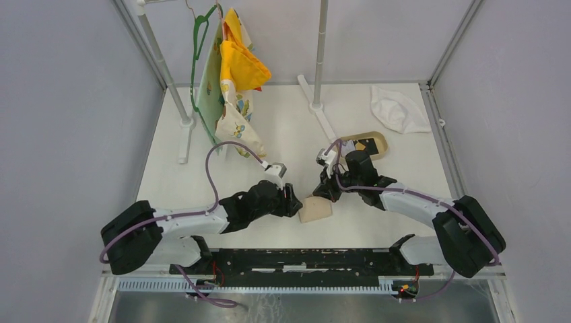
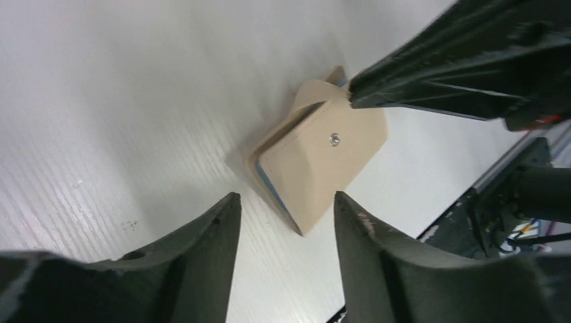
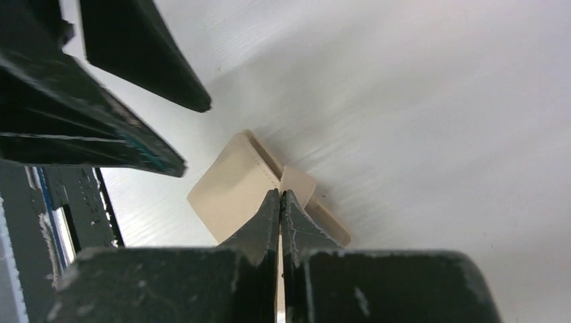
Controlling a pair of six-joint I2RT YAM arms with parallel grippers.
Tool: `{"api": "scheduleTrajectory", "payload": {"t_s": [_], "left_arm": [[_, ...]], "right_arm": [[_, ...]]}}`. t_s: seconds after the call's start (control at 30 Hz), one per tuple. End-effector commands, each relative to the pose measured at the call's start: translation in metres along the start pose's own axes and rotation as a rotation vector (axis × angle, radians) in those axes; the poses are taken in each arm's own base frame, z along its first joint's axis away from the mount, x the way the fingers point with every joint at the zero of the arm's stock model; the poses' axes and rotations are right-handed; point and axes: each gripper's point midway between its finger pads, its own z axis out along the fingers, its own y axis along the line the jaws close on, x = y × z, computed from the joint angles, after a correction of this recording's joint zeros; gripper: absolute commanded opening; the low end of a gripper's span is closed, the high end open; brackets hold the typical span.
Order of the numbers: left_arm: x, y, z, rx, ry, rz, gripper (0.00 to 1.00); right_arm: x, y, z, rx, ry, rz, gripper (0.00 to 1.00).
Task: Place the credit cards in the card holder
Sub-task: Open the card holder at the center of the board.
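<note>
The tan card holder [image 1: 316,208] lies on the white table between my two grippers. In the left wrist view the card holder [image 2: 323,151] shows a snap stud, a blue inner edge and a slightly raised top flap. My left gripper [image 2: 286,196] is open, with only the holder's near corner between its tips. My right gripper [image 3: 280,195] is shut, its tips pinching the card holder's snap tab [image 3: 299,183]. Several credit cards lie in the oval tan tray [image 1: 381,140] behind the right arm.
A clothes rack with a green hanger and yellow patterned cloths [image 1: 236,67] stands at the back left. Its white foot [image 1: 323,120] runs toward the tray. A crumpled white cloth [image 1: 398,109] lies at the back right. A black rail [image 1: 303,259] lines the near edge.
</note>
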Motion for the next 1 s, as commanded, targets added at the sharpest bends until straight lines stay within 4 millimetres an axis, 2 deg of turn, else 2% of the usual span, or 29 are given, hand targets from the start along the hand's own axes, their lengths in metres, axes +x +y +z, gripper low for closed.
{"api": "scheduleTrajectory", "payload": {"t_s": [0.0, 0.13, 0.23, 0.37, 0.47, 0.63, 0.8, 0.97], "left_arm": [[-0.039, -0.025, -0.02, 0.075, -0.11, -0.007, 0.64], [-0.034, -0.035, -0.022, 0.125, -0.082, -0.051, 0.74], [-0.027, -0.043, -0.017, 0.167, -0.054, -0.109, 0.77], [-0.023, -0.052, -0.01, 0.218, -0.047, -0.22, 0.88], [-0.025, -0.06, -0.007, 0.264, -0.06, -0.294, 0.91], [-0.028, -0.061, -0.006, 0.287, -0.089, -0.356, 0.92], [-0.022, -0.053, 0.001, 0.244, -0.086, -0.348, 0.93], [-0.013, -0.026, 0.013, 0.108, -0.084, -0.27, 0.85]], "right_arm": [[-0.027, -0.001, -0.014, -0.029, -0.132, 0.097, 0.0], [-0.039, 0.001, -0.028, -0.072, -0.223, 0.176, 0.0], [-0.049, 0.003, -0.041, -0.089, -0.293, 0.191, 0.0], [-0.054, 0.001, -0.05, -0.081, -0.34, 0.192, 0.0], [-0.052, 0.001, -0.051, -0.084, -0.338, 0.195, 0.0], [-0.052, 0.002, -0.052, -0.085, -0.342, 0.192, 0.0], [-0.053, -0.001, -0.053, -0.07, -0.349, 0.183, 0.0], [-0.053, -0.011, -0.057, -0.018, -0.358, 0.168, 0.0]]}}
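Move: The right fingers are already shut on the card holder's flap; the holder's middle lies about 4 cm back from that hand, straight below in the left-right sense and some 5 cm down. From the open left hand it is some 5 cm to the right, 3 cm back and 4 cm below. The card tray stands about 16 cm ahead and 14 cm right of the right hand; the white stand foot lies some 27 cm straight ahead. Still pinching the card holder's flap, the right hand hauls it up about 5 cm and nearly 3 cm to the right, tipping its fingertips upward some 20 degrees. The left hand first rises about 4 cm, then sinks partway while easing 3 cm rightward over the holder, its fingers spreading almost fully and tilting up. ##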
